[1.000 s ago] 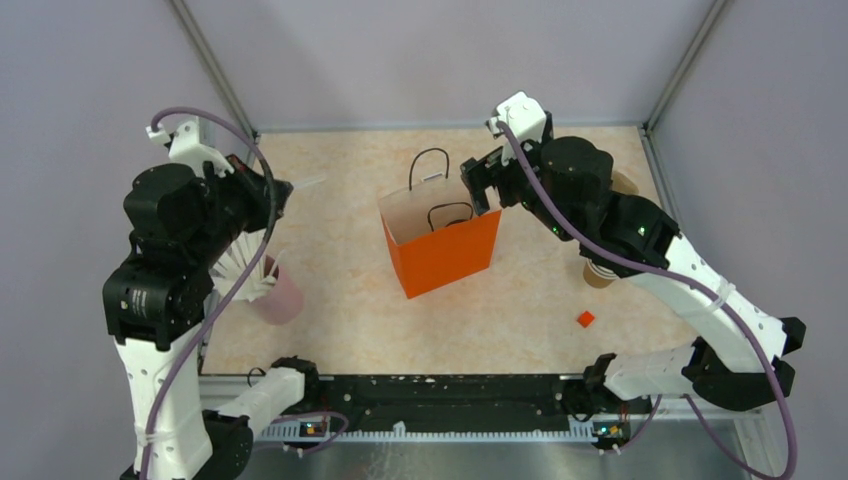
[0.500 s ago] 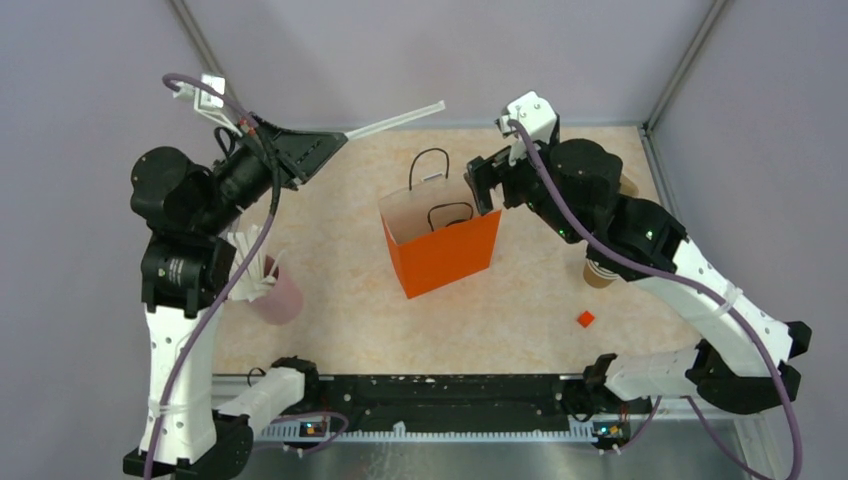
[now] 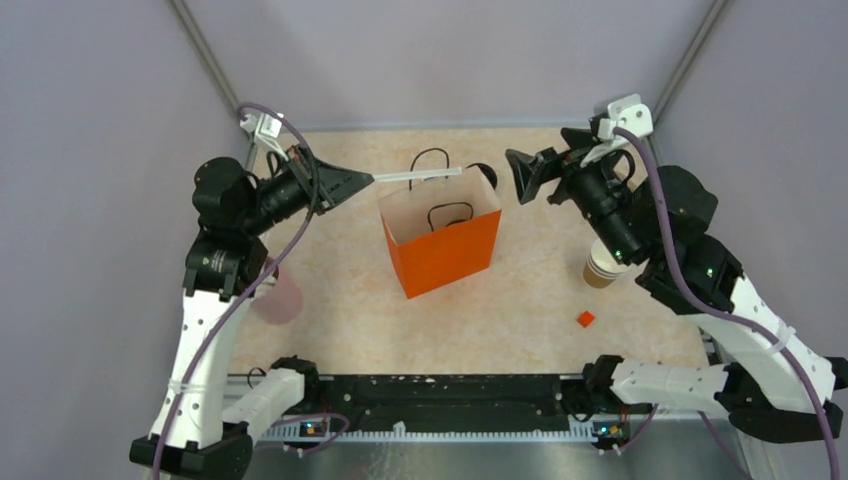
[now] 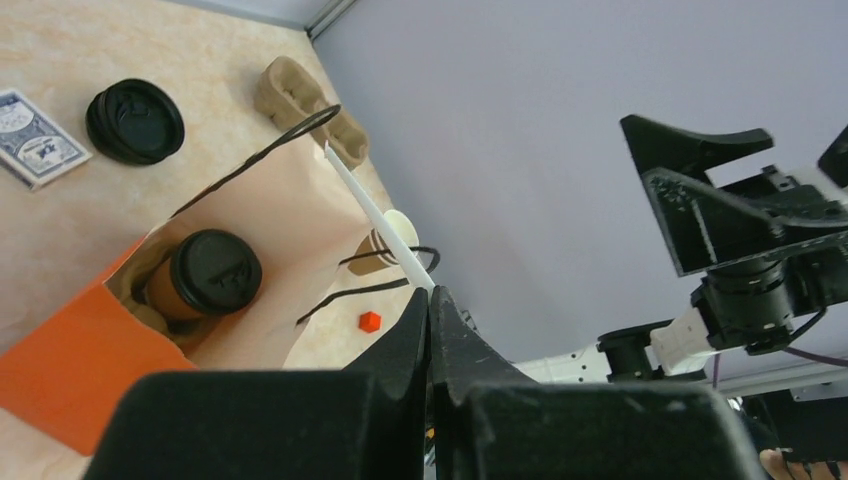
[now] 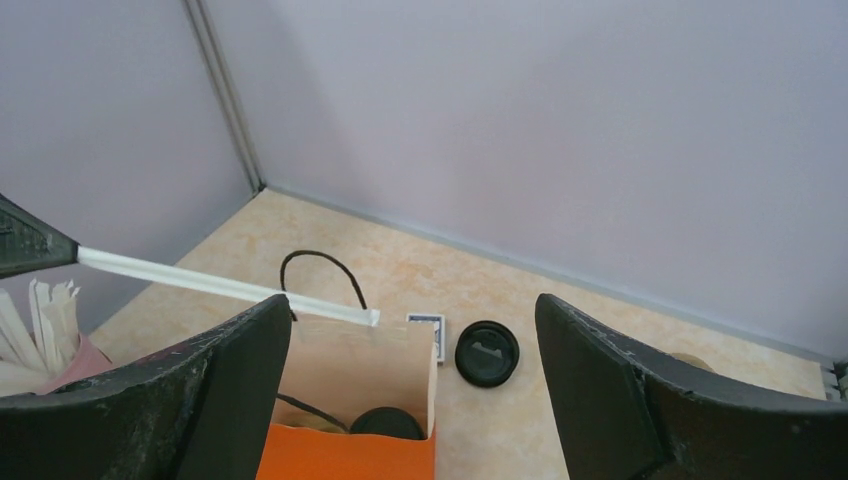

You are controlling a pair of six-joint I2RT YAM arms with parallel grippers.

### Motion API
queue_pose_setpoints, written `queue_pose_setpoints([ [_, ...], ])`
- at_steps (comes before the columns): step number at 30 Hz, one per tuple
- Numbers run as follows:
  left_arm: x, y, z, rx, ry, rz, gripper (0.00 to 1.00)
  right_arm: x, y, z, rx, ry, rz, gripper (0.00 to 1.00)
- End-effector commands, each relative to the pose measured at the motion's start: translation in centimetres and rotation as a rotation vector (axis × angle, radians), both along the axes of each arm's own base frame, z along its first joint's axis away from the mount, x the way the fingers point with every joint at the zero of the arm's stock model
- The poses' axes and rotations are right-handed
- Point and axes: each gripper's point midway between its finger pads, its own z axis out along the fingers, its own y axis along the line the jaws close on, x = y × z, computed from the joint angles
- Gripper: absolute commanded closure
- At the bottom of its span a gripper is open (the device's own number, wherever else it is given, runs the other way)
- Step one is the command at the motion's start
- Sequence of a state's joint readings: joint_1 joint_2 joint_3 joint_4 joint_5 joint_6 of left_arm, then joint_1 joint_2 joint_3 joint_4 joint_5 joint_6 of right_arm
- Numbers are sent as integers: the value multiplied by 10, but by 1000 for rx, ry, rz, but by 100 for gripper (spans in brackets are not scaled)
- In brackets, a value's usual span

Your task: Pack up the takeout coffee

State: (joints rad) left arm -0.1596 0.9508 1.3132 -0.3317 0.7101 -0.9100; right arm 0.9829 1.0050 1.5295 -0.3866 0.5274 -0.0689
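Note:
The takeout coffee [image 4: 205, 275], a tan cup capped with a black lid, stands inside the orange bag [image 3: 440, 245]; only its lid [image 5: 385, 424] shows from the right wrist. My left gripper [image 3: 368, 178] is shut on a white wrapped straw [image 3: 420, 175] at one end. The straw [image 4: 375, 210] reaches level over the bag's open mouth, its far tip near the bag's back right corner. My right gripper [image 3: 545, 160] hovers open to the right of the bag with nothing between its fingers [image 5: 230, 380].
A loose black lid [image 5: 487, 353] and a blue card deck [image 5: 430, 328] lie behind the bag. A brown pulp carrier [image 4: 300, 100] is further to the right. A stack of tan cups [image 3: 600, 262], a small red piece [image 3: 585, 318] and a pink cup of straws [image 3: 275, 295] stand around.
My left arm has swung the straw down and right until it lies over the bag. My right gripper has drawn back from the bag's right edge, up and to the right.

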Motion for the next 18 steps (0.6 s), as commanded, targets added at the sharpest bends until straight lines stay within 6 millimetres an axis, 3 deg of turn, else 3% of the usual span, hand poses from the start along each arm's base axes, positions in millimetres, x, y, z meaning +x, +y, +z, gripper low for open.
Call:
queue_pose_setpoints([
  [1,-5,2,-19,59,-33,-2,100,6,-2,7,32,-14,-33,11],
  [7,8,-3,-72,96,83,-19,100,8,4,-3,22,12,-26,10],
  [14,20,-15,-92,82,107,-44,100,12,13,-15,-10,63,-17,10],
  [18,27,-29,-101,88,120,-78,96,20,16,-40,-35,164,-68,10],
])
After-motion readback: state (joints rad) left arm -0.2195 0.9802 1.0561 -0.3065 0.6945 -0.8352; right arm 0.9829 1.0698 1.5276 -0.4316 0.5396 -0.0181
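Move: From the left hand, which already pinches the straw, the open orange bag stands about 8 cm ahead and 11 cm to the right, its middle some 34 cm below. The lidded coffee cup inside it is roughly 10 cm ahead, 14 cm right. Beyond the bag on the table lie the card box, about 27 cm ahead and 11 right of this hand, and the black lid, about 29 ahead and 22 right. The right hand has the bag about 8 cm ahead, 12 left and 39 below. Downward by about 11 cm, speeding up and then slowing, with a slight drift forward and right near the end, the left hand brings the straw towards the bag's open mouth. It keeps its pinch and tips the fingers down some 10 degrees. The empty right hand, jaws still wide open, sinks about 3 cm and eases left and forward towards the bag. ##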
